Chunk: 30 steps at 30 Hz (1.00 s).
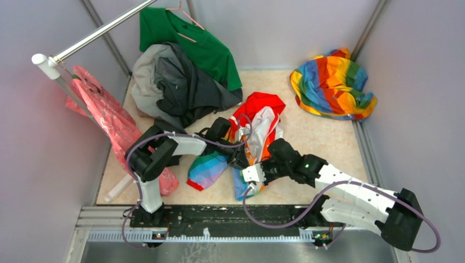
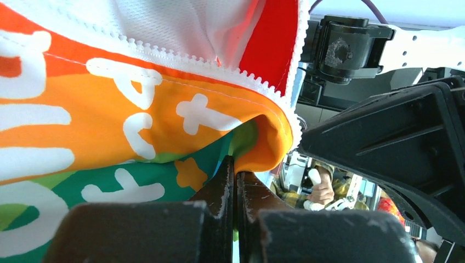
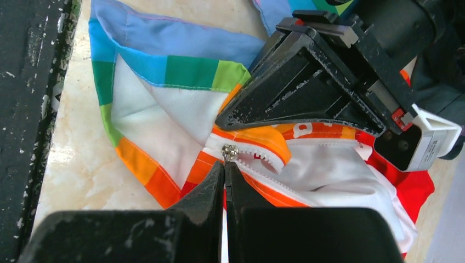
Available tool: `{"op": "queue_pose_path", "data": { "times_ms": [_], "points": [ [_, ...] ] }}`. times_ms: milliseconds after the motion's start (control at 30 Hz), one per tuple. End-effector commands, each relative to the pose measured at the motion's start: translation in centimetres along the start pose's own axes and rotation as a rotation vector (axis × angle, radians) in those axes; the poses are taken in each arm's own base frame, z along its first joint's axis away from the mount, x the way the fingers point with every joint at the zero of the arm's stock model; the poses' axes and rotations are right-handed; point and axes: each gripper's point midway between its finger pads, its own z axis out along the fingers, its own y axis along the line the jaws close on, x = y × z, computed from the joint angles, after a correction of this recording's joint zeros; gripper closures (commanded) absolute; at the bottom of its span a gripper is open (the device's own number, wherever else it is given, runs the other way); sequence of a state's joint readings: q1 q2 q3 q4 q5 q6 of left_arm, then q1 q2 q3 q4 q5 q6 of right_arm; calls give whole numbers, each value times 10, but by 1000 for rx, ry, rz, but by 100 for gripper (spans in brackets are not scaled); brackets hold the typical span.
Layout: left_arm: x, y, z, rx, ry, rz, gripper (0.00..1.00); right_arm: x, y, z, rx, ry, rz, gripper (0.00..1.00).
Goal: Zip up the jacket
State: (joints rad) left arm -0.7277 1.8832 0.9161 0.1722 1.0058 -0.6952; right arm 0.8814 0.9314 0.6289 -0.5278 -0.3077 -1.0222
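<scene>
The jacket [image 1: 262, 118] lies crumpled mid-table, with its red hood at the far end and a rainbow sleeve nearer me. My left gripper [image 1: 239, 158] is shut on a fold of the jacket's orange and green printed edge [image 2: 263, 148], right beside the white zipper teeth [image 2: 219, 66]. In the left wrist view its fingertips [image 2: 226, 170] pinch that cloth. My right gripper [image 3: 225, 164] is shut on the pull of the silver zipper slider [image 3: 229, 152], low on the jacket's front [image 3: 164, 109]. The zipper above the slider gapes apart. The left gripper [image 3: 225, 120] sits just beyond it.
An all-rainbow cloth [image 1: 332, 82] lies at the back right. A dark grey garment [image 1: 181, 82] is heaped and a green shirt [image 1: 203, 44] hangs on a hanger at the back left. Pink cloth [image 1: 109, 118] hangs from a metal rail [image 1: 98, 33]. Walls close in on both sides.
</scene>
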Motion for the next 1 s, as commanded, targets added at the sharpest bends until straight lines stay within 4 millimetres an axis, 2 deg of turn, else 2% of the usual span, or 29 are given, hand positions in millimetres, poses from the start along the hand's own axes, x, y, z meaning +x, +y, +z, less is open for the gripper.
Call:
{"op": "queue_pose_path", "data": {
  "times_ms": [0, 133, 300, 400, 533, 700, 733, 833, 900, 967],
  "points": [
    [-3, 2, 2, -13, 3, -10, 100, -12, -21, -1, 96, -15, -41, 100],
    [-2, 2, 3, -20, 15, -11, 100, 8, -61, -13, 318, 107, 9, 100],
    [3, 11, 4, -44, 28, -30, 100, 24, -86, -36, 448, 157, 75, 100],
    [4, 15, 4, -54, 29, -39, 100, 27, -86, -38, 459, 159, 84, 100],
    [1, 13, 2, -65, 11, -29, 100, 25, -75, -28, 405, 125, 92, 100],
    [-3, 2, -1, -56, -9, -3, 100, 0, -43, -19, 183, -43, 154, 100],
    [-4, 2, -1, -55, -10, 0, 100, -3, -40, -19, 150, -72, 177, 97],
    [-2, 1, -1, -47, -5, 14, 100, 1, -32, -15, 91, -108, 242, 62],
    [-1, 1, -1, -47, 2, 28, 100, 5, -30, -15, 48, -138, 299, 52],
    [0, 1, -1, -58, 5, 49, 100, 7, -28, -20, -15, -184, 352, 48]
  ]
}}
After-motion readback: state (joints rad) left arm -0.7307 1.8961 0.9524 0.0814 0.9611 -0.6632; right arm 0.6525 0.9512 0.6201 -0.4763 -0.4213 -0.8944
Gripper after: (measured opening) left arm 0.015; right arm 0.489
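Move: Just off the right fingertips sits the zipper slider, about 2 cm to the left and 1 cm lower, its ring hidden in the shut fingers. From the right hand, the red collar lies some 23 cm ahead and 2 cm right, the lower hem about 9 cm back and 5 cm left, the striped sleeve roughly 18 cm left and 1 cm back, all lower. The slider is about 2 cm to the left hand's right and 1 cm ahead. Drawing up along the zip towards the collar, the right hand travels about 7 cm forward, rising and easing right, swinging clockwise some 20 degrees. It then reverses, coming back and down roughly 3 cm each way while its fingers open halfway and let go of the ring. The left fingers keep their pinch on the cloth fold, nearly in place. ##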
